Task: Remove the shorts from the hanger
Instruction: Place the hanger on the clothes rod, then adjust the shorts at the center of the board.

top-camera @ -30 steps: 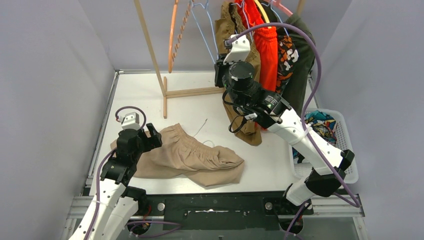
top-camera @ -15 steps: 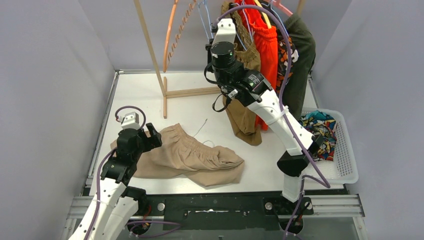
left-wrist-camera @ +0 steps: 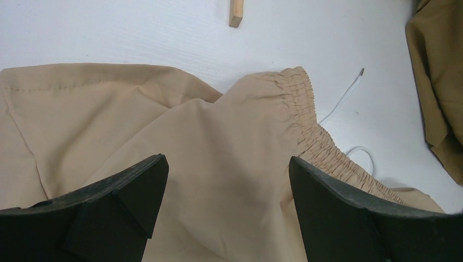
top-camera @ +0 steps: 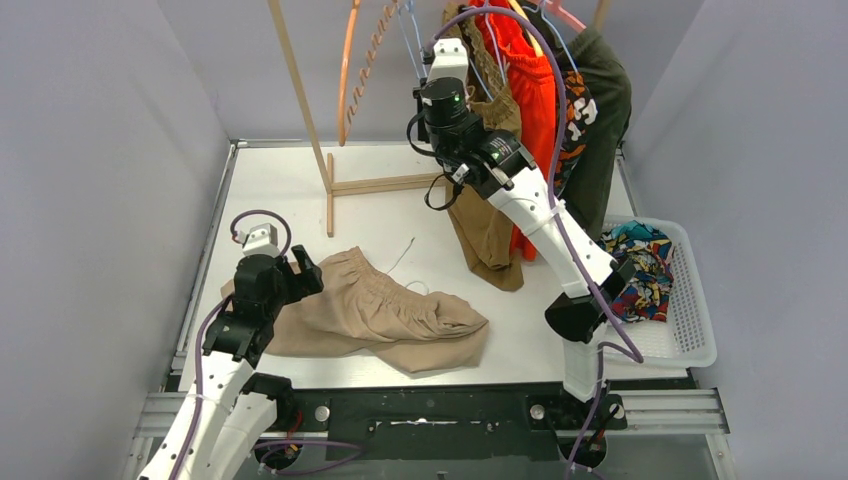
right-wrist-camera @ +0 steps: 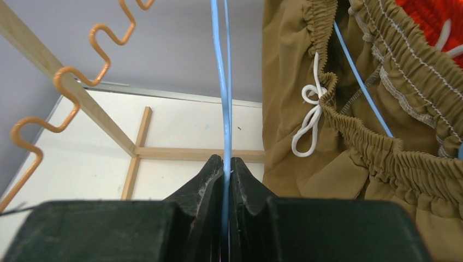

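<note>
Beige shorts (top-camera: 385, 315) lie crumpled on the table; my left gripper (left-wrist-camera: 228, 166) hovers open just over them (left-wrist-camera: 218, 125), nothing between its fingers. My right gripper (right-wrist-camera: 226, 164) is raised to the rack and shut on the thin light-blue wire hanger (right-wrist-camera: 221, 82). Right beside it hang brown shorts (right-wrist-camera: 295, 109) with a white drawstring; another blue wire runs into their waistband. Further right on the rail hang orange-red shorts (top-camera: 530, 110), camouflage shorts (top-camera: 572, 110) and dark green shorts (top-camera: 600, 130).
A wooden rack (top-camera: 300, 100) stands at the back, with bare orange wavy hangers (top-camera: 345, 70) on its left. A white basket (top-camera: 695, 320) at the right edge holds comic-print shorts (top-camera: 640, 265). Grey walls close in on both sides.
My right arm has stretched forward and to the left towards the rail, keeping its grip on the blue hanger. The left arm and the beige shorts have not moved.
</note>
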### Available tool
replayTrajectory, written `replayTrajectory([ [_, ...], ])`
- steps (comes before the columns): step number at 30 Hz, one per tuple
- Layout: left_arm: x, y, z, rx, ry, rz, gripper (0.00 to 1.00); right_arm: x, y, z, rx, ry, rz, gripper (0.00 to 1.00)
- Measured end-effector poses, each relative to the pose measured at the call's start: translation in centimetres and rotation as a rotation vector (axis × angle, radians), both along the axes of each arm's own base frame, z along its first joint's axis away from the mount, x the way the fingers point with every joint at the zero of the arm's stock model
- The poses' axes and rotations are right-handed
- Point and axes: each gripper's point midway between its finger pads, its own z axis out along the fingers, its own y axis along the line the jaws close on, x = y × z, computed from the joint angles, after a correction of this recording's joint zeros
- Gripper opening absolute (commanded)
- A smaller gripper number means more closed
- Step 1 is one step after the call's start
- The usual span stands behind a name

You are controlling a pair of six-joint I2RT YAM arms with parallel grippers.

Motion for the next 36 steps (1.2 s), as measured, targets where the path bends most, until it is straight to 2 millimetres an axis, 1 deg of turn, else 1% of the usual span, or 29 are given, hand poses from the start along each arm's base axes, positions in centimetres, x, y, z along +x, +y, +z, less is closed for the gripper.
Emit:
replayTrajectory([
  [2, 0.0, 0.0, -0.1, -0.001, 0.003, 0.0, 0.82, 0.4, 0.0, -0.8, -0.004, 0.018, 0.002, 0.02],
  [4, 0.0, 0.0, -0.1, -0.002, 0.004, 0.0, 0.82, 0.5, 0.1, -1.9, -0.01, 0.041, 0.01, 0.16],
  [6, 0.0, 0.0, -0.1, -0.003, 0.004, -0.002, 0.82, 0.4, 0.6, -3.0, -0.016, 0.063, 0.028, 0.41],
  [7, 0.0, 0.0, -0.1, -0.004, 0.004, -0.003, 0.82, 0.3, 0.8, -3.9, -0.025, 0.081, 0.041, 0.47],
  [10, 0.0, -0.1, -0.1, -0.007, 0.005, -0.008, 0.82, -0.1, 1.2, -6.6, -0.062, 0.14, 0.075, 0.53],
  [12, 0.0, -0.1, -0.1, -0.009, 0.006, -0.009, 0.82, -0.5, 1.4, -7.9, -0.073, 0.166, 0.095, 0.6],
  [14, 0.0, 0.0, -0.1, -0.011, 0.008, -0.007, 0.82, -1.2, 1.3, -8.5, -0.069, 0.181, 0.111, 0.68],
  [16, 0.0, 0.0, -0.1, -0.013, 0.007, -0.005, 0.82, -2.3, 1.1, -8.7, -0.051, 0.184, 0.13, 0.73],
  [20, 0.0, 0.1, 0.0, -0.014, 0.003, -0.002, 0.82, -5.8, -0.2, -9.3, 0.003, 0.18, 0.179, 0.8],
  [22, 0.0, 0.1, 0.0, -0.015, 0.0, -0.003, 0.82, -7.9, -0.5, -9.9, 0.037, 0.172, 0.224, 0.81],
  [25, 0.0, 0.1, 0.0, -0.016, 0.001, -0.004, 0.82, -11.1, -0.3, -11.8, 0.066, 0.149, 0.299, 0.83],
  [27, 0.0, 0.1, 0.0, -0.015, 0.001, -0.003, 0.82, -14.0, 0.3, -14.3, 0.045, 0.123, 0.374, 0.87],
  [30, 0.0, 0.2, 0.0, -0.015, 0.001, 0.002, 0.82, -18.2, 2.0, -19.4, -0.017, 0.098, 0.521, 0.89],
  [31, 0.0, 0.2, 0.0, -0.015, 0.001, 0.002, 0.82, -19.1, 2.4, -20.8, -0.038, 0.102, 0.559, 0.9],
  [32, 0.1, 0.2, 0.0, -0.015, 0.001, 0.002, 0.82, -19.9, 2.7, -22.9, -0.074, 0.116, 0.6, 0.91],
  [34, 0.1, 0.2, 0.0, -0.015, 0.001, 0.003, 0.82, -20.3, 2.9, -25.5, -0.118, 0.15, 0.627, 0.96],
  [35, 0.1, 0.2, 0.0, -0.015, 0.0, 0.003, 0.82, -20.2, 3.1, -26.3, -0.128, 0.162, 0.631, 1.0],
  [36, 0.1, 0.3, 0.0, -0.015, 0.001, 0.004, 0.82, -20.2, 3.4, -26.8, -0.129, 0.169, 0.636, 0.98],
])
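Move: The right hand, up at the rack, still pinches the empty blue hanger. The beige shorts it heads for next lie on the table some 20 cm back, 8 cm left and 40 cm below it. Level with it going outwards, the orange hangers hang about 10 cm left and the olive shorts 9 cm right, their middle 10 cm lower. From the left hand the beige shorts are about 10 cm right, 3 cm back and 13 cm below. Opening wide, the right hand releases the hanger and goes about 25 cm down, 20 back, towards beige shorts. ##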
